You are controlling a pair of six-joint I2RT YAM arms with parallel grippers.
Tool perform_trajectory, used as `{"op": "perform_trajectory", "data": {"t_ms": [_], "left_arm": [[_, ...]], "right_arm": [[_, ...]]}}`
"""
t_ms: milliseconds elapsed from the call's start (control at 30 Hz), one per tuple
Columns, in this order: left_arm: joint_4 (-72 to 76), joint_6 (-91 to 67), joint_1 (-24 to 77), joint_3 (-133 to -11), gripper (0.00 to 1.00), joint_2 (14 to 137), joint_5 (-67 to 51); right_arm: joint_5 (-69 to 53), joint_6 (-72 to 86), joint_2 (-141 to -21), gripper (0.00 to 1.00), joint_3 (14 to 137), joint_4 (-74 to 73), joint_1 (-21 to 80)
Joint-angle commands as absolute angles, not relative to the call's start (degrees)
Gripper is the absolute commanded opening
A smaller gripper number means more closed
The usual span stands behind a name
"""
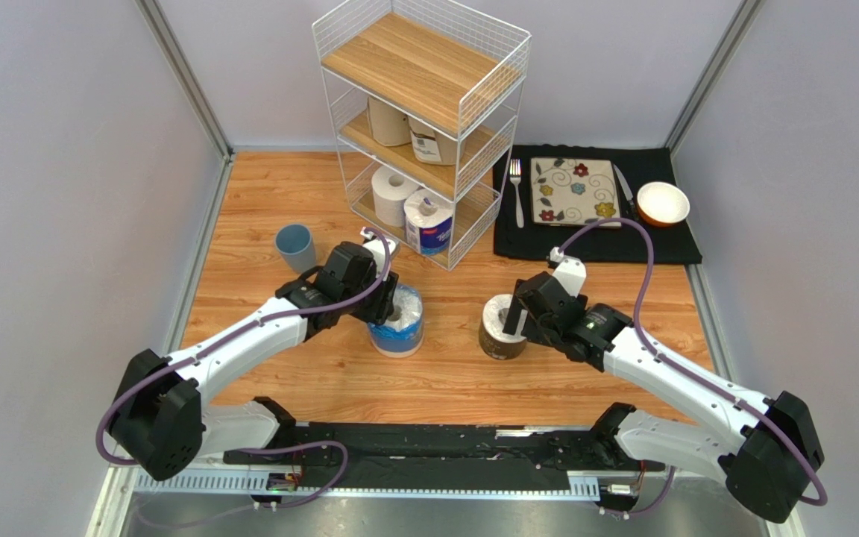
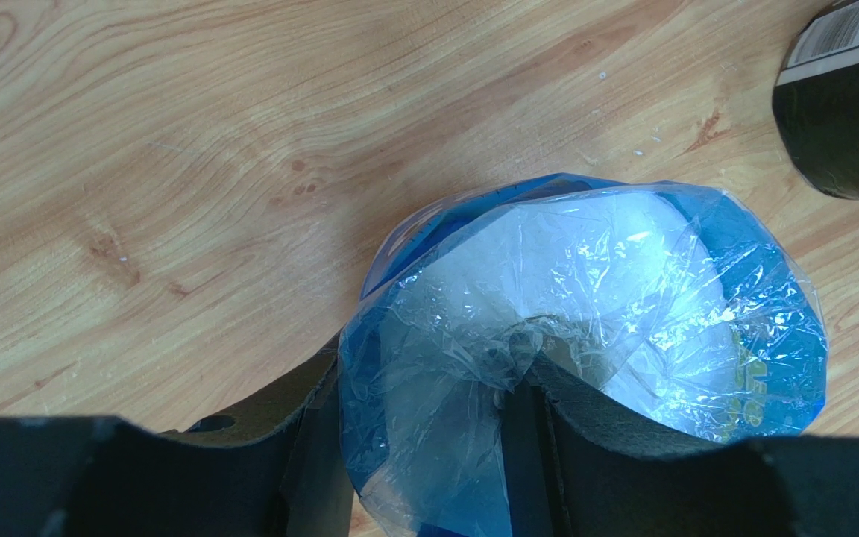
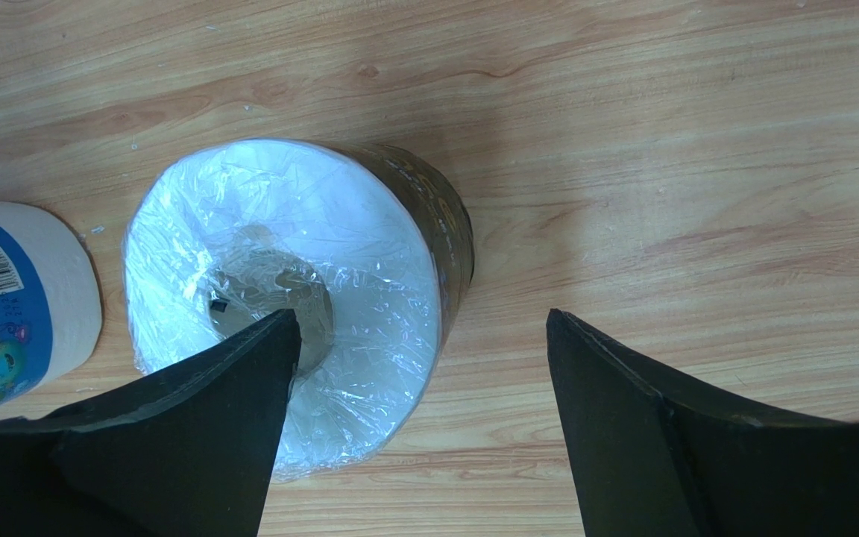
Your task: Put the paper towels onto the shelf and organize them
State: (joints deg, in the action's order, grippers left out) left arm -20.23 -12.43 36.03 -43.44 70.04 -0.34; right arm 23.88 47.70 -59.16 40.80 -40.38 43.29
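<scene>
The blue-plastic-wrapped paper towel roll stands on end on the table. My left gripper is shut on its wall, one finger outside and one down in the core. The dark-wrapped roll stands upright to its right. Above it my right gripper hangs open, its left finger over the core and its right finger over bare table. The shelf holds two tan rolls on its middle tier. A white roll and a blue-labelled roll stand on the bottom tier.
A blue cup stands left of the shelf. Right of the shelf lies a black mat with a flowered tile, a fork, a knife and a bowl. Grey walls close in both sides.
</scene>
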Motion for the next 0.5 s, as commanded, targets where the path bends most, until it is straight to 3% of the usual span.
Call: {"op": "perform_trajectory", "data": {"t_ms": [0, 467], "left_arm": [[-22.3, -12.1, 36.5, -42.5, 0.00, 70.4, -0.1], [-33.3, -15.2, 36.4, -61.3, 0.00, 60.7, 6.9]], "right_arm": [[24.3, 46.8, -58.0, 0.84, 39.9, -40.0, 43.1], [23.9, 46.8, -57.0, 0.84, 39.2, -40.1, 43.1]]}}
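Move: The left gripper already grips the near left wall of the blue roll. The rack's empty top shelf, its likely place, lies about 28 cm ahead, 6 cm right and some 30 cm up from this hand. The purple-label roll is roughly 22 cm ahead and 7 cm right, the blue cup 15 cm ahead and 18 cm left, the dark roll level and 25 cm right. From the right hand the top shelf is about 29 cm ahead, 20 cm left and 30 cm up. Keep the left fingers pinched on the blue roll's wall, one in the core and one outside, and lift the roll off the table. Ease back and left a centimetre or so as it starts to rise, then pick up speed nearly straight up, about 6 cm in all, coming forward again at the end; leave the wrist all but unturned. ##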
